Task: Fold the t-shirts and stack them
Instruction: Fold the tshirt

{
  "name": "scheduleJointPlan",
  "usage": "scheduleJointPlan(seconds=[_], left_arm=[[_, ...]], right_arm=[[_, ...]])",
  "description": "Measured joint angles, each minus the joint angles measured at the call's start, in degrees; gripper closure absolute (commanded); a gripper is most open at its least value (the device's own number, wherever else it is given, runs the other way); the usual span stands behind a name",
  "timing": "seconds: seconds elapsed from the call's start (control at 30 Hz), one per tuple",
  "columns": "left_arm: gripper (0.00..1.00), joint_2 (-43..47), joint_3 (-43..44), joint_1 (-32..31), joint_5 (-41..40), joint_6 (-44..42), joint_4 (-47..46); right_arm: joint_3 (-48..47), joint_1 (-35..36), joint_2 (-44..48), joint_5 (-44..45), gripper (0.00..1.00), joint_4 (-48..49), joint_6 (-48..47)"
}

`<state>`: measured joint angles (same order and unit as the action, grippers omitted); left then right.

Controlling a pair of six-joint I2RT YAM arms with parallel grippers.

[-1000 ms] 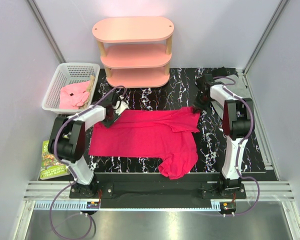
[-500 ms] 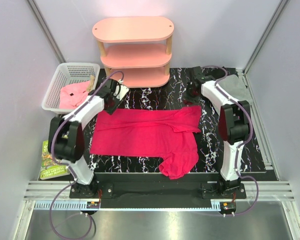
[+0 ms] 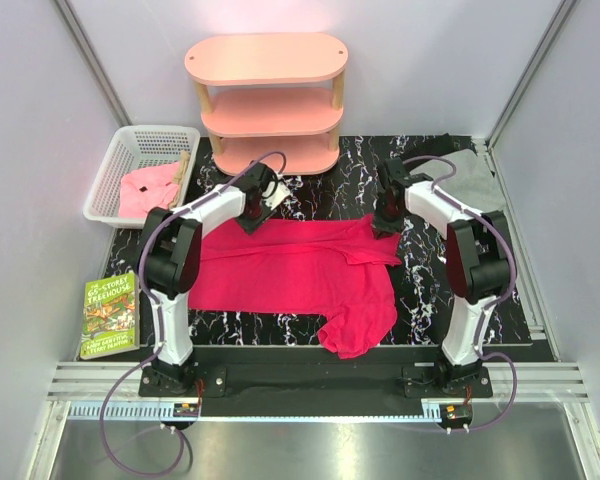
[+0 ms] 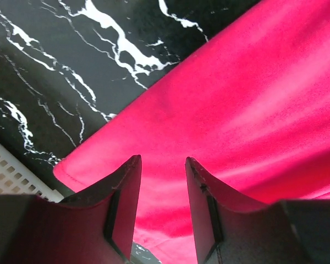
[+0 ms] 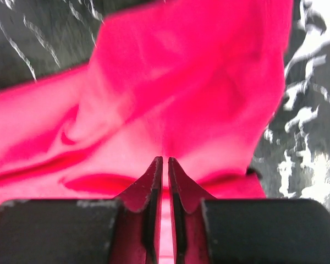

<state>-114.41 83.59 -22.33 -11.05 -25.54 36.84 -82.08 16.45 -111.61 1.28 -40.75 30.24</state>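
Observation:
The crimson-red t-shirt (image 3: pixel 295 270) lies spread on the black marble table, with one end bunched at the front edge (image 3: pixel 358 330). The light grey t-shirt (image 3: pixel 470 178) lies at the back right. My left gripper (image 3: pixel 263 198) hovers over the red shirt's far left edge, jaws open with only cloth (image 4: pixel 236 104) below them (image 4: pixel 162 160). My right gripper (image 3: pixel 384 215) is at the far right sleeve. In the right wrist view its jaws (image 5: pixel 163 159) are closed to a sliver, and the red cloth (image 5: pixel 181 82) puckers toward the tips.
A pink three-tier shelf (image 3: pixel 267 100) stands at the back. A white basket (image 3: pixel 108 175) holding pink cloth (image 3: pixel 148 190) is at the back left. A green book (image 3: pixel 110 315) lies off the table's left side.
The left gripper swung back and then right along the shirt's far edge. The right gripper shifted only a little, staying near the sleeve.

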Motion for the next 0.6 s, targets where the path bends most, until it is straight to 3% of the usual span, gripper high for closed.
scheduleJointPlan(seconds=[0.3, 0.6], left_arm=[[0.58, 1.8, -6.3, 1.6, -0.1, 0.0, -1.2], [0.59, 7.2, -13.6, 1.6, 0.6, 1.5, -2.2]], right_arm=[[3.7, 0.3, 4.0, -3.6, 0.84, 0.9, 0.7], [-12.4, 6.4, -7.0, -8.1, 0.85, 2.4, 2.2]])
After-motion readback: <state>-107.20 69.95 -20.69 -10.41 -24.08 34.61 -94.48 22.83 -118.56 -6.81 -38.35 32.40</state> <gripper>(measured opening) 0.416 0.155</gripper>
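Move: The spread t-shirt's middle lies about 12 cm to the right of my left hand, 8 cm back and 3 cm below. From that hand the shirt's far left corner is some 10 cm left and 4 cm ahead, the basket about 26 cm left, 13 cm ahead and level in height. From my right hand, the shirt's middle is roughly 21 cm left, 8 cm back and 4 cm lower; the far right corner is 3 cm right and 6 cm ahead, the grey cloth 17 cm right and 10 cm ahead, both also 4 cm below. With its fingers kept half open, I sink my left hand about 2 cm onto the shirt near its far edge and drag the fabric back some 5 cm and a little left. My right hand, fingers still almost shut, eases back briefly, then swings left about 9 cm and forward over the shirt's far strip towards my left hand, rising a little and rolling some 10 degrees. ##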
